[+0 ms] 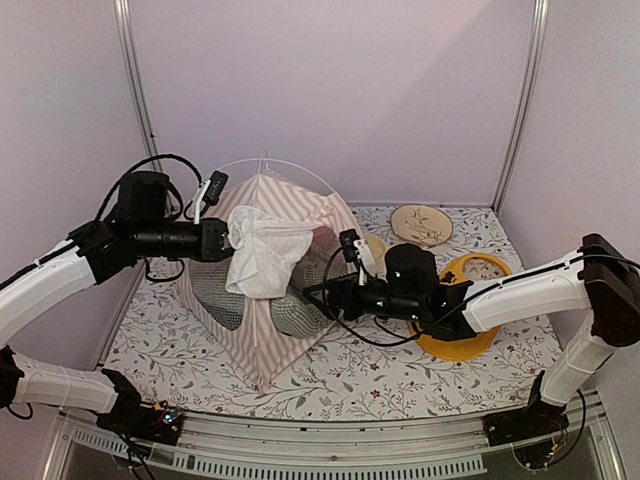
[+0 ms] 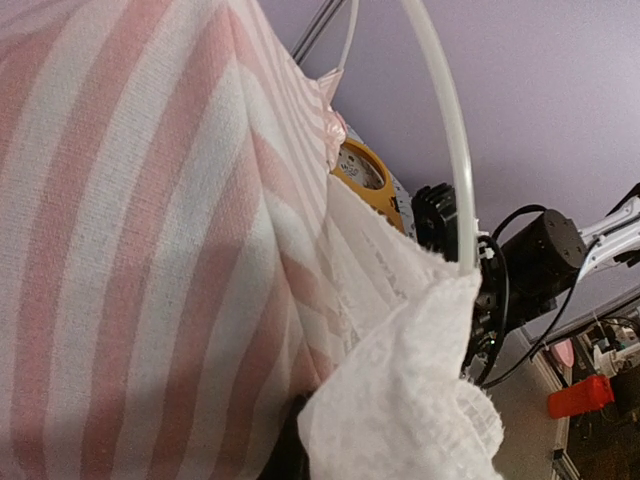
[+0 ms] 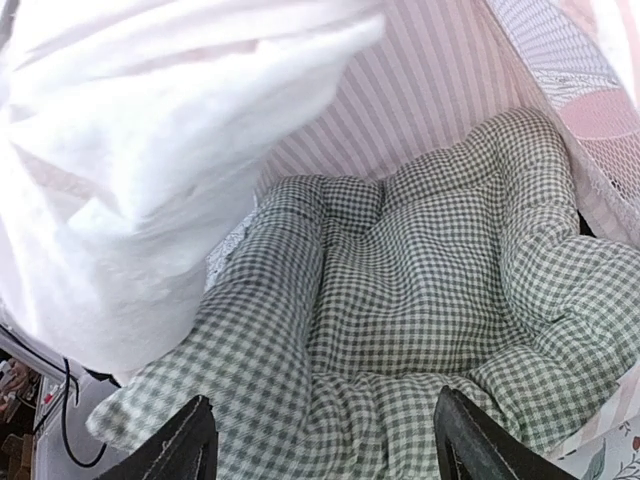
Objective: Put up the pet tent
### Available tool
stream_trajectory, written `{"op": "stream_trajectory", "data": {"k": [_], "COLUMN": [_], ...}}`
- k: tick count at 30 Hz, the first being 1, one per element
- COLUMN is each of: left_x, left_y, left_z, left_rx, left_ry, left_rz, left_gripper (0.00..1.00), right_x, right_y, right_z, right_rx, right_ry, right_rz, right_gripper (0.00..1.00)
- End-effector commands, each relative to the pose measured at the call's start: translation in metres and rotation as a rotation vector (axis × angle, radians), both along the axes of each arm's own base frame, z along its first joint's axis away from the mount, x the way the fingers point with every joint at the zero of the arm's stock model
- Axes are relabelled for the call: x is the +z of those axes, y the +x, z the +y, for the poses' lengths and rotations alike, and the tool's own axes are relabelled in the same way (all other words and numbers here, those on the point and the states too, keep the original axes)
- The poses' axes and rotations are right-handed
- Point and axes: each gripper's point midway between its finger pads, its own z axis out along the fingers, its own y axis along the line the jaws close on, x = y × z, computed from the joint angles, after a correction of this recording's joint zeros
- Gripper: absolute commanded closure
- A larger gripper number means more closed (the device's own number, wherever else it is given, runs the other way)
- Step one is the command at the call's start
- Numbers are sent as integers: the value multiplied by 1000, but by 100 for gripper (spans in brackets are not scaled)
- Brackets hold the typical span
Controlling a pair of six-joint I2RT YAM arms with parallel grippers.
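The pink-and-white striped pet tent [image 1: 262, 335] stands left of centre, its thin white poles [image 1: 300, 172] arching over the peak. My left gripper [image 1: 224, 240] is shut on the white sheer door flap [image 1: 262, 255], which hangs bunched and lifted off the opening. In the left wrist view, striped fabric [image 2: 130, 250] and the flap [image 2: 400, 400] hide the fingers, and a pole [image 2: 445, 130] curves overhead. My right gripper [image 1: 320, 293] sits at the tent mouth. It stands open [image 3: 325, 440] just above the green-and-white checked cushion [image 3: 420, 290] and holds nothing.
A yellow ring [image 1: 470, 345] lies under the right forearm. A round embroidered disc [image 1: 421, 224] lies at the back right. The floral table cover [image 1: 400, 375] ends at the metal rail in front. Walls close in on the left, back and right.
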Motion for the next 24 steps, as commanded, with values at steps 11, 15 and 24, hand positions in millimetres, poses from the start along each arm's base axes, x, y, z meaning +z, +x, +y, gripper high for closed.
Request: {"op": "stream_trajectory", "data": {"k": [11,15,24], "left_x": [-44,-41,-32], "left_y": [-4,-7,-13], "left_z": [5,3,-8], "left_rx": [-3,-21,-87], "left_ry": [94,87,70], "left_rz": [122,117,100], "left_gripper": [100,100,100], "right_x": [-6,-16,-47], "right_y": [-26,-4,26], "right_z": [34,43,96], "right_rx": [86,69,184], "right_ry": [-57,-52,1], "right_rz": [-85,-25,139], "right_gripper": [37,56,100]}}
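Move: The gingham cushion bulging in the tent's doorway lies some 8 cm left of the open right hand, about 2 cm ahead and 6 cm below. The white door flap hangs about 8 cm to that hand's left, 2 cm ahead and 7 cm above, its edge held by the left hand. The tent's middle is roughly 10 cm left and 4 cm ahead. From the left hand the cushion is about 13 cm right, level, and 16 cm below. The right hand backs about 4 cm, then drives forward-left and down 9 cm to the cushion, fingers closing. ##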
